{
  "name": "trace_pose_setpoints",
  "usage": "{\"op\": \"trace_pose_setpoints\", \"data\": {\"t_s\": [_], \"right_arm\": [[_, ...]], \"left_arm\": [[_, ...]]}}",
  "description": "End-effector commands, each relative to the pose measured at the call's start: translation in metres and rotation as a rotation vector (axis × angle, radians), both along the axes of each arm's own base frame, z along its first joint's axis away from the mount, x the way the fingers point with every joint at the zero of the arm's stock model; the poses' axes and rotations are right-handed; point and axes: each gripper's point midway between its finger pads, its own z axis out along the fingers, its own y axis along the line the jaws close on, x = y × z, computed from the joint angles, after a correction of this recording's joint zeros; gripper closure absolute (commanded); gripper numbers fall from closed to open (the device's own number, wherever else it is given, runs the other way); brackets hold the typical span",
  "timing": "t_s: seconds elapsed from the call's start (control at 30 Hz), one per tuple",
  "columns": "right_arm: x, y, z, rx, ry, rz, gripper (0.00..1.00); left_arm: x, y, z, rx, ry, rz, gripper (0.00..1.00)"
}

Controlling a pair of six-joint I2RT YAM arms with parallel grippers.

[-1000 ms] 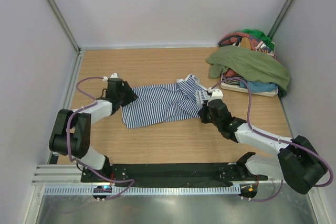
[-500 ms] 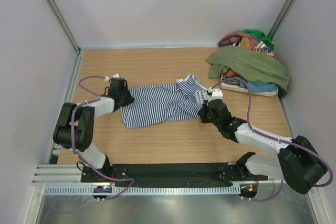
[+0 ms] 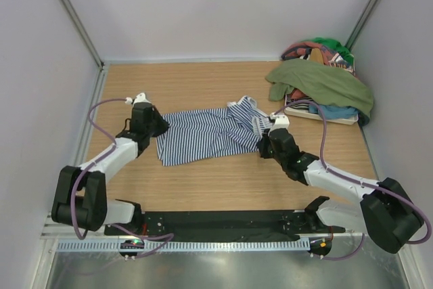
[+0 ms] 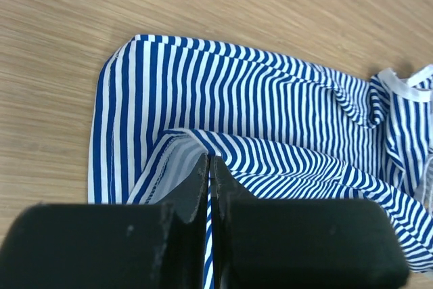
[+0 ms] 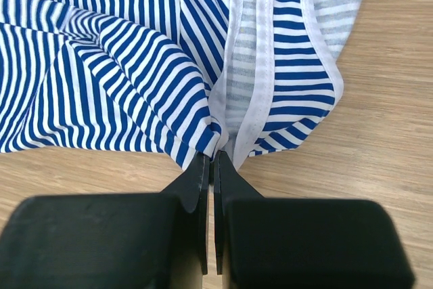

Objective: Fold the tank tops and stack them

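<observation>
The navy-and-white striped tank top (image 3: 206, 135) lies spread across the middle of the wooden table. My left gripper (image 3: 157, 126) is shut on its hem at the left end (image 4: 209, 167), with a strip of striped cloth pinched between the jaws. My right gripper (image 3: 265, 144) is shut on the white-trimmed strap end at the right (image 5: 215, 156). The olive green tank top (image 3: 323, 82) is draped over the clothes pile at the back right.
A pile of mixed clothes (image 3: 318, 55) rests on a white board (image 3: 323, 117) in the back right corner. White walls close in the table on the left, back and right. A black rail (image 3: 223, 221) runs along the near edge.
The left gripper has shut on the striped top's left hem and that arm's elbow has swung down and left. The right arm has barely moved.
</observation>
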Motion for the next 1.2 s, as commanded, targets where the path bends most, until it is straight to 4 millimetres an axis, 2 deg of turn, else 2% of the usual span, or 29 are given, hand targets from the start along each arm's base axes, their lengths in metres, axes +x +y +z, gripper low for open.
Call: {"op": "trace_pose_setpoints", "data": {"t_s": [0.0,0.1,0.13,0.17,0.23,0.27,0.33,0.37,0.43,0.47,0.5,0.53,0.57,0.6,0.67,0.7,0.77,0.8,0.83,0.87,0.9,0.93,1.0,1.03,1.13,1.17], "right_arm": [[0.008,-0.003,0.017,0.039,-0.071,-0.051,0.99],[0.017,-0.008,0.025,0.031,-0.091,-0.09,0.99],[0.018,-0.01,0.023,0.01,-0.068,-0.097,0.99],[0.029,-0.005,0.042,0.026,-0.088,-0.102,0.99],[0.038,-0.006,0.053,0.021,-0.077,-0.115,0.99],[0.051,-0.002,0.071,0.038,-0.094,-0.119,0.99],[0.063,-0.003,0.081,0.038,-0.065,-0.11,0.99],[0.078,0.003,0.102,0.052,-0.085,-0.107,0.99],[0.087,0.003,0.113,0.043,-0.062,-0.101,0.99],[0.099,0.007,0.138,0.06,-0.099,-0.096,0.99],[0.101,0.009,0.149,0.066,-0.112,-0.086,0.99],[0.101,0.011,0.159,0.076,-0.12,-0.073,0.99],[0.103,0.014,0.181,0.097,-0.158,-0.062,0.99],[0.098,0.014,0.2,0.114,-0.194,-0.042,0.99],[0.086,0.017,0.224,0.147,-0.225,0.003,0.99],[0.072,0.015,0.243,0.165,-0.264,0.036,0.99],[0.05,0.022,0.255,0.212,-0.275,0.123,0.99],[0.039,0.022,0.262,0.232,-0.29,0.152,0.99],[0.021,0.019,0.279,0.264,-0.333,0.181,0.99],[0.005,0.023,0.281,0.292,-0.336,0.241,0.99],[-0.006,0.022,0.286,0.31,-0.35,0.263,0.99],[-0.025,0.017,0.297,0.342,-0.386,0.282,0.99],[-0.045,0.016,0.305,0.371,-0.408,0.329,0.99],[-0.058,0.01,0.316,0.385,-0.447,0.34,0.99],[-0.073,0.003,0.327,0.396,-0.473,0.342,0.99],[-0.074,0.0,0.33,0.397,-0.486,0.331,0.99]], "left_arm": [[-0.009,0.008,0.018,0.018,-0.066,0.022,1.0],[-0.014,0.008,0.031,-0.047,-0.087,0.061,1.0],[-0.017,0.006,0.044,-0.073,-0.108,0.059,1.0],[-0.018,0.005,0.051,-0.099,-0.113,0.07,1.0],[-0.019,0.005,0.076,-0.132,-0.154,0.086,1.0],[-0.018,0.006,0.085,-0.145,-0.168,0.097,1.0],[-0.015,0.016,0.107,-0.132,-0.201,0.141,1.0],[-0.017,0.023,0.111,-0.122,-0.191,0.161,1.0],[-0.012,0.036,0.136,-0.143,-0.228,0.191,1.0],[-0.013,0.041,0.143,-0.168,-0.235,0.205,1.0],[-0.01,0.055,0.159,-0.185,-0.266,0.239,1.0],[-0.012,0.059,0.169,-0.205,-0.285,0.241,1.0],[-0.014,0.06,0.18,-0.215,-0.304,0.23,1.0],[-0.021,0.062,0.203,-0.2,-0.349,0.217,1.0],[-0.034,0.064,0.22,-0.165,-0.372,0.204,1.0],[-0.047,0.065,0.247,-0.163,-0.439,0.193,1.0],[-0.066,0.063,0.264,-0.144,-0.489,0.167,1.0],[-0.085,0.064,0.283,-0.139,-0.557,0.16,1.0],[-0.099,0.065,0.293,-0.128,-0.597,0.154,1.0],[-0.111,0.065,0.298,-0.119,-0.618,0.149,1.0],[-0.137,0.066,0.318,-0.118,-0.704,0.146,1.0],[-0.149,0.068,0.325,-0.106,-0.74,0.15,1.0],[-0.175,0.07,0.339,-0.097,-0.807,0.15,1.0],[-0.192,0.072,0.348,-0.093,-0.857,0.156,1.0],[-0.213,0.079,0.36,-0.086,-0.917,0.192,1.0],[-0.212,0.08,0.36,-0.095,-0.92,0.2,1.0]]}}
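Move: The left fingers are already shut on a pinched-up fold near the left end of the striped tank top, whose middle lies about 12 cm to their right, level fore-and-aft, and some 6 cm below. The right fingers hold its near right corner, with the middle about 12 cm to their left, 8 cm farther out and 4 cm lower. From the right hand, the tank top's strap end is 15 cm ahead and 3 cm left; the green garment on the basket is 20 cm ahead and 16 cm right. Still pinching its corner, the right hand sweeps forward about 10 cm while rising, then swings back towards its base, ending some 33 cm higher, fingers tipping up. The left hand, fingers kept shut, goes up about 37 cm, then also well back and somewhat left, levering up some 55 degrees; the cloth comes free from its tips. ##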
